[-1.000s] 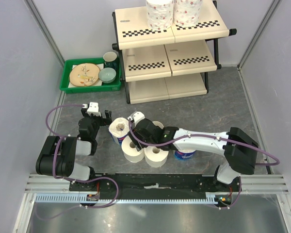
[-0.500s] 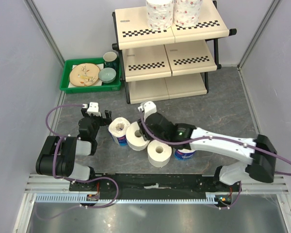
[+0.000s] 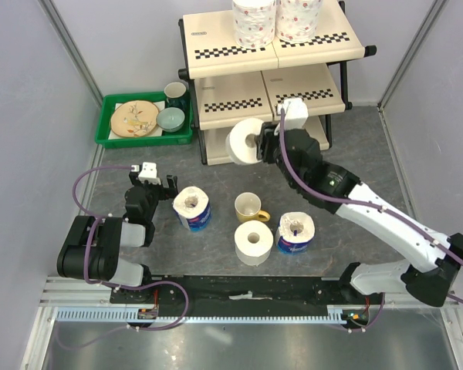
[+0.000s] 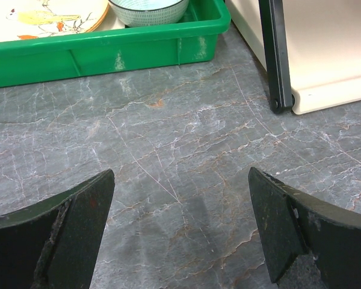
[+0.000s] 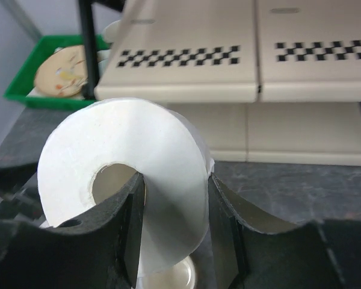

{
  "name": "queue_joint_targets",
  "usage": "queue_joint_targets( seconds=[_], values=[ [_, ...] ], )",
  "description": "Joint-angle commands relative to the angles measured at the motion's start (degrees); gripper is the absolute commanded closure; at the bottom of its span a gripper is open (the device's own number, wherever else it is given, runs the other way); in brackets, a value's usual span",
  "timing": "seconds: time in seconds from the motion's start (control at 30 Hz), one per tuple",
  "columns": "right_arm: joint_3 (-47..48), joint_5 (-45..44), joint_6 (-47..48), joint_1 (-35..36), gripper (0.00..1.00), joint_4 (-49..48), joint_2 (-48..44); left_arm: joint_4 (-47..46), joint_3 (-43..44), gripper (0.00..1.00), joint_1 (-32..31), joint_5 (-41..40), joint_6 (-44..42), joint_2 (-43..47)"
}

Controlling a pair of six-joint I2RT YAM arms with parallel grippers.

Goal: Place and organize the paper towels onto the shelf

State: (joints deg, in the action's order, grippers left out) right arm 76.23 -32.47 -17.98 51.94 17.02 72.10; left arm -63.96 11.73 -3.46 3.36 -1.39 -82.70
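Note:
My right gripper (image 3: 264, 145) is shut on a plain white paper towel roll (image 3: 245, 142), held in the air just in front of the shelf (image 3: 239, 96). One finger sits in the hollow core and the other on the outside of the roll (image 5: 123, 180). Two floral rolls (image 3: 254, 19) (image 3: 299, 17) stand on the top tier. On the floor are two blue-wrapped rolls (image 3: 192, 206) (image 3: 296, 232) and another plain roll (image 3: 254, 241). My left gripper (image 3: 156, 185) rests open and holds nothing, left of the nearest blue-wrapped roll. Its fingers (image 4: 78, 229) frame bare floor.
A yellow mug (image 3: 249, 207) stands among the floor rolls. A green tray (image 3: 108, 131) left of the shelf holds a plate (image 3: 133, 119), a bowl (image 3: 170, 119) and a dark mug (image 3: 176, 94). Grey walls close in on both sides.
My right gripper closed on the plain roll and carried it up and back from the floor cluster to the shelf front. That uncovered the yellow mug. The left arm stayed still.

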Motion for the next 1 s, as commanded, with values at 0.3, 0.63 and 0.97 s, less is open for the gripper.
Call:
queue_joint_targets(
  seconds=[0.3, 0.63, 0.97],
  values=[
    [20.9, 1.7, 4.9, -15.0, 0.64, -8.9, 17.1, -2.0, 0.7, 0.00, 0.0, 0.7, -1.2, 0.3],
    [27.4, 5.8, 4.6, -19.4, 0.64, -12.4, 25.8, -2.0, 0.7, 0.00, 0.0, 0.6, -1.2, 0.4],
    [28.0, 7.8, 3.7, -20.7, 0.64, -15.2, 28.2, -2.0, 0.7, 0.00, 0.0, 0.7, -1.2, 0.6]
  ],
)
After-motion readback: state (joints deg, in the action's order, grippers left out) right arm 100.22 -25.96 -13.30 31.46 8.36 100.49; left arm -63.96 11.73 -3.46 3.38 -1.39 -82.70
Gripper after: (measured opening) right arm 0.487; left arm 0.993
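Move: The middle shelf, where the already held paper towel roll is bound, has its middle some 25 cm ahead of the right gripper, about 3 cm to its right and 9 cm lower. The top shelf is directly above it, about 15 cm higher than the hand. On that stand two flowered rolls, roughly 26 cm ahead and 21 cm up, one 3 cm left, the other 9 cm right. From the left gripper the middle shelf lies about 20 cm ahead, 37 cm right and 17 cm up. Take the gripped roll forward about 19 cm with the right hand, into the gap between the top and middle shelves, veering slightly right at the start while you turn the wrist some 15 degrees clockwise. Rise a couple of centimetres on the way, sink back as you slow, and keep the fingers closed on the roll's wall. ##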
